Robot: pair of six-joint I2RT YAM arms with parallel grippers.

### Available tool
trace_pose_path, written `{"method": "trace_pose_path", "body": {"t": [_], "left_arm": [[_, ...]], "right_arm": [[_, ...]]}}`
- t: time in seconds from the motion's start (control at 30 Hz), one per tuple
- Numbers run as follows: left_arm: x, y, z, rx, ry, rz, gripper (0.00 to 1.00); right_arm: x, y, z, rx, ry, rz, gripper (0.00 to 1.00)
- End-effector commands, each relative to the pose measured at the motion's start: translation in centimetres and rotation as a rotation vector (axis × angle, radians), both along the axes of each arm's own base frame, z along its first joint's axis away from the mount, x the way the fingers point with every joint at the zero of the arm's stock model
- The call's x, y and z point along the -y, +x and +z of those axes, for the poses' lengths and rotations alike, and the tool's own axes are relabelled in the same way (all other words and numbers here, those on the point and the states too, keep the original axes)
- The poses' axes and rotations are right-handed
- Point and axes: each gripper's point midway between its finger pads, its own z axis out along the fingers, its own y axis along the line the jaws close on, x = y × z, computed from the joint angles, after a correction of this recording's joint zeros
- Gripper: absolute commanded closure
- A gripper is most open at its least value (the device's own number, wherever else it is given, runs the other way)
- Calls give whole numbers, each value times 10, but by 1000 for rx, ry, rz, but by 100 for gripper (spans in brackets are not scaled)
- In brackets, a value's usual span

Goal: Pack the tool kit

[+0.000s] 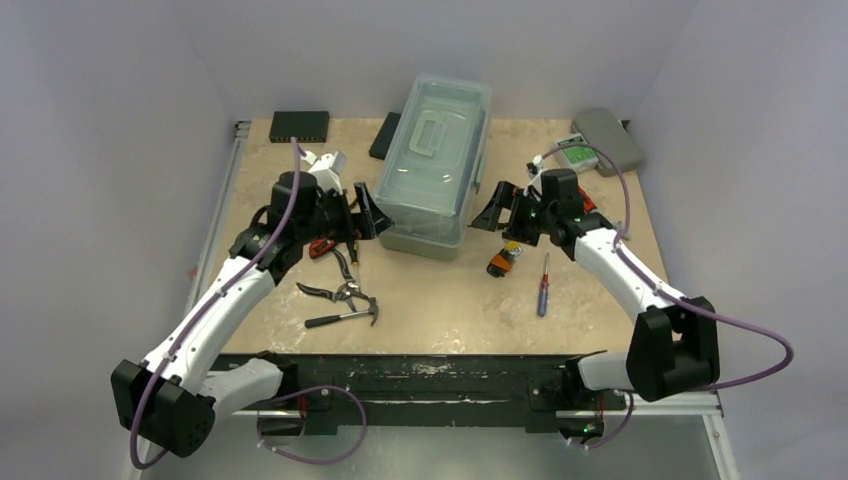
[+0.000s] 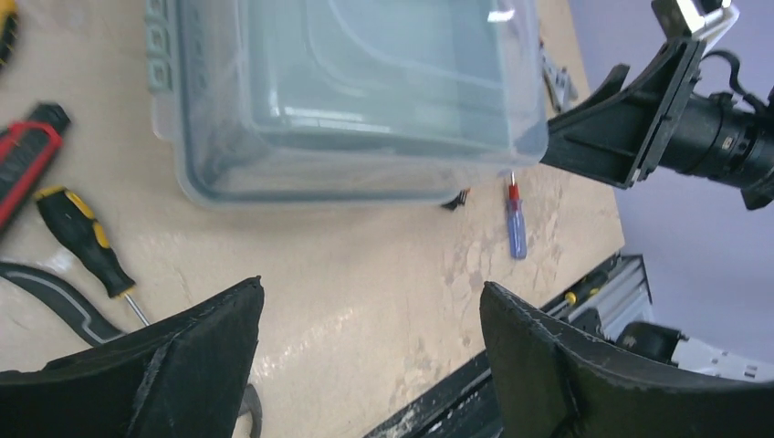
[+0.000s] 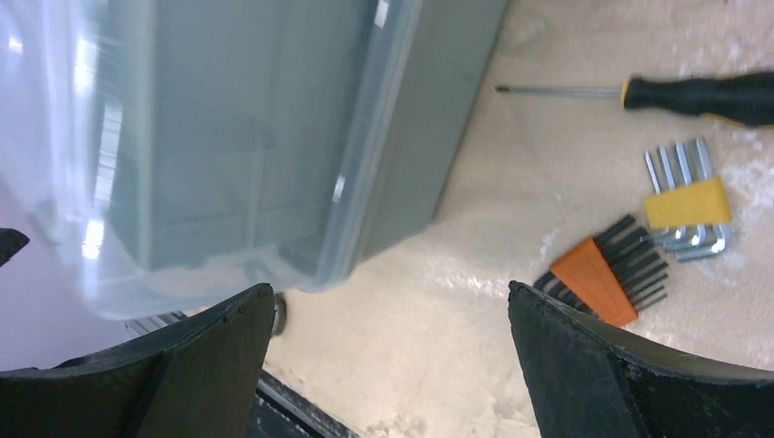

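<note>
The sage-green toolbox with its translucent lid closed stands at the table's middle back. My left gripper hovers open beside its left near corner, and my right gripper hovers open beside its right near corner. Neither holds anything. In the left wrist view the toolbox lies beyond the left gripper, with a red knife, a yellow-black screwdriver and a blue-handled screwdriver around it. The right gripper is over bare table beside the toolbox, near an orange hex-key set.
Pliers and a hammer lie front left. A yellow hex-key set and another screwdriver lie right of the box. Flat black boxes sit at the back left and a grey case at the back right.
</note>
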Motion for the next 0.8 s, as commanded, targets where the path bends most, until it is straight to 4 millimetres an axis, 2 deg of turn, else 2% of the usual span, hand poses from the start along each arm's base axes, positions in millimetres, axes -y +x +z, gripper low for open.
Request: {"method": "trace_pose_path", "body": {"t": [0.0, 0.17, 0.23, 0.33, 0.5, 0.67, 0.77], "left_arm": [[-23, 25, 39, 121, 17, 105, 13], [-22, 64, 58, 159, 14, 149, 11], [-16, 82, 61, 168, 19, 142, 11], [-2, 110, 57, 154, 33, 108, 11], [8, 147, 54, 141, 67, 86, 13], [11, 168, 46, 124, 102, 89, 14], [17, 174, 34, 100, 100, 71, 14]], "right_arm": [[0, 25, 60, 162, 18, -25, 1], [0, 55, 97, 218, 39, -110, 1], [6, 70, 101, 205, 9, -168, 1], [7, 92, 101, 193, -14, -207, 1], [-8, 128, 95, 171, 8, -201, 1], [-21, 160, 92, 149, 4, -185, 1], [-31, 169, 76, 101, -16, -162, 1]]}}
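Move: The toolbox's middle lies about 16 cm ahead of the left gripper, 12 cm to its right and 13 cm below. From the right gripper it is roughly 15 cm ahead, 12 cm to the left and 5 cm lower. Table-level neighbours: a black box some 27 cm straight ahead of the left gripper; a black screwdriver 8 cm to the right gripper's right and 2 cm ahead, the orange brush 6 cm right and 8 cm back. Bring both open grippers forward together about 16 cm, from the toolbox's near end up along its two long sides to about mid-length. Lift the right one some 10 cm first, then let it sink about 3 cm, turning it roughly 10 degrees clockwise; lift the left only about 4 cm and ease it down slightly. Keep the fingers wide; contact at the lid edges can't be made out. ##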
